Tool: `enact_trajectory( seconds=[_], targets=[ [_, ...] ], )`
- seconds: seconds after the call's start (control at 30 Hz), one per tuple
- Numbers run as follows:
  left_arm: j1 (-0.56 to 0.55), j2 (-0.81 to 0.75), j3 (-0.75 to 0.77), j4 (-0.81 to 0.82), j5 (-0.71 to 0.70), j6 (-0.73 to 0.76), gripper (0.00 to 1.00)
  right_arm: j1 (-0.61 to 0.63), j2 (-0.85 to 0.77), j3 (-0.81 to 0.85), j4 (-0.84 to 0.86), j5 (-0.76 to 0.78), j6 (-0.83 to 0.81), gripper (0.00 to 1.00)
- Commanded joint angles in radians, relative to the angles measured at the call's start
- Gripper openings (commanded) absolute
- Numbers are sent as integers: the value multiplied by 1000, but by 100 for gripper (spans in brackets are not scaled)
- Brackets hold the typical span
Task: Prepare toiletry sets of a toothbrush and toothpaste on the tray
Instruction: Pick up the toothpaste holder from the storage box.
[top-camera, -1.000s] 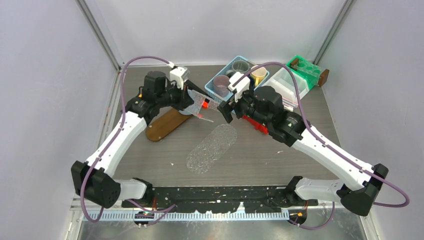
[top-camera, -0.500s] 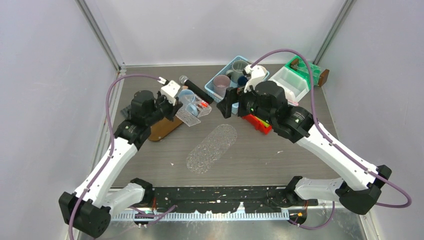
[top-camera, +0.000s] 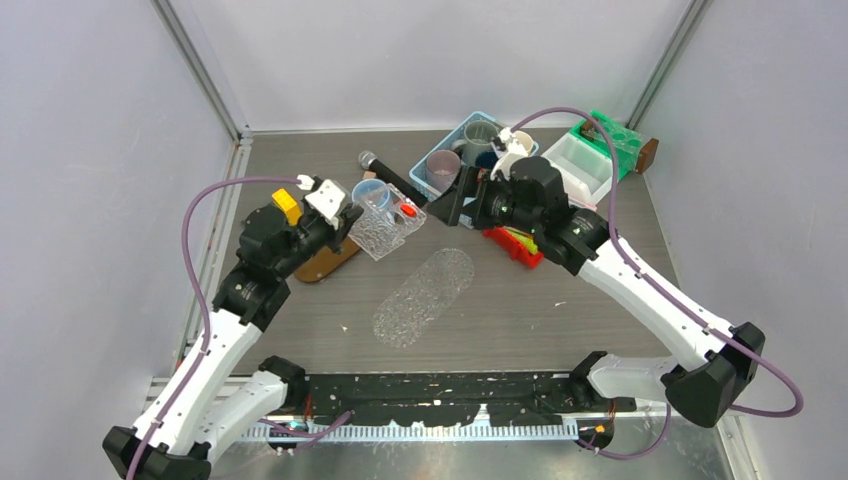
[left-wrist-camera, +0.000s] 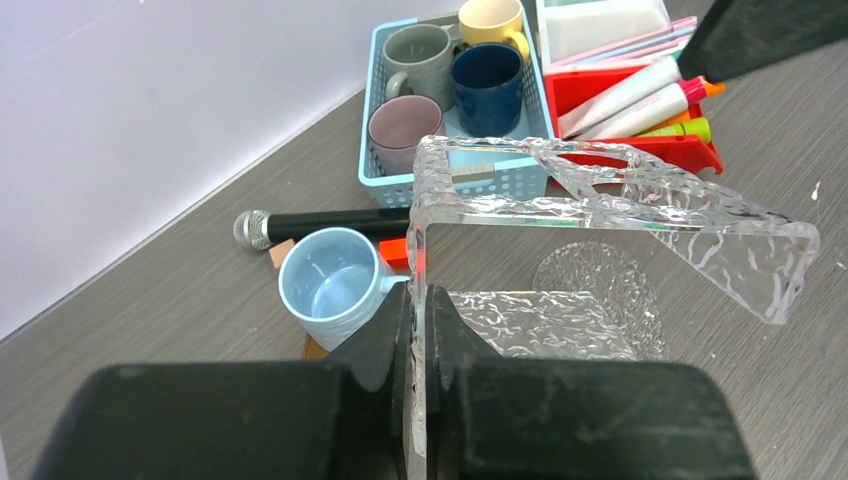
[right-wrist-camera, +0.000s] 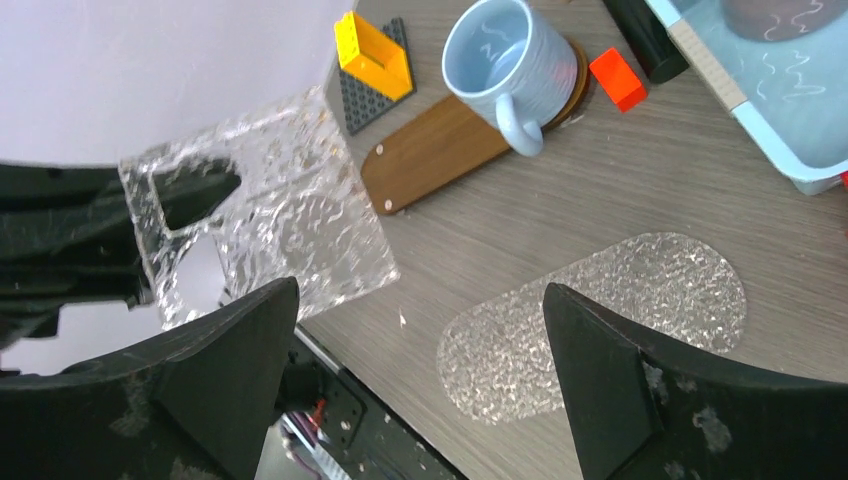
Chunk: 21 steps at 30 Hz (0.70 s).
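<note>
My left gripper (left-wrist-camera: 421, 330) is shut on the edge of a clear textured acrylic holder (left-wrist-camera: 600, 200) with cut-outs, held above the table (top-camera: 385, 228). The clear oval tray (top-camera: 425, 297) lies flat at the table's middle, with nothing on it. Toothpaste tubes (left-wrist-camera: 640, 95) and slim toothbrushes (left-wrist-camera: 625, 48) lie in a red bin (top-camera: 513, 243) beside the basket. My right gripper (right-wrist-camera: 420, 293) stands wide open with nothing between its fingers. It hovers over the table right of the holder (right-wrist-camera: 260, 200), with the tray (right-wrist-camera: 600, 320) below it.
A blue basket (top-camera: 470, 150) of mugs stands at the back. A black microphone (top-camera: 385, 175), a light blue mug (top-camera: 368, 190) and a brown wooden board (top-camera: 325, 262) sit near the left gripper (top-camera: 345, 225). A green box (top-camera: 610, 135) and a white container (top-camera: 580, 160) are at the back right.
The right gripper has opened a little wider and stayed about where it was. The left arm has lifted the holder a little and moved it slightly left.
</note>
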Motion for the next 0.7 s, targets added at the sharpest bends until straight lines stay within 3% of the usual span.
enact_trajectory(
  seconds=[0.0,0.17,0.33,0.67],
  targets=[
    [-4,-16,-10,129,36,-41,0,-89,-34,-23,160,-148,110,100],
    [-4,-22,-36,194,90,-88,0,-156,-17,-62,288,-272,213,96],
    [-5,-27,-64,259,115,-147,0,-169,16,-121,424,-364,291,75],
    [-7,-48,-78,279,109,-144,0,-173,84,-158,545,-474,382,56]
  ],
)
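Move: The left hand still holds the clear toothpaste holder, whose middle is about 6 cm to its right and 1 cm back; the open right gripper is some 14 cm to its right, about level ahead. From the right hand the holder is about 9 cm left, 3 cm back and slightly lower. Down on the table, counted from the right hand, lie the red block (9 cm ahead, 8 left), the blue mug (9 ahead, 15 left) and the clear mat (9 back, 4 left), nearly 30 cm below. The right hand first eases forward some 2.5 cm and a little right, rising, then swings left about 3.5 cm towards the holder and sinks slightly, its wrist turning some 25 degrees so the fingers come up nearly level, while they close from wide open to a bit over half. The left hand keeps its pinch on the holder and brings it about 2 cm right towards the right gripper, drifting back a little and rolling slightly, left side down. ##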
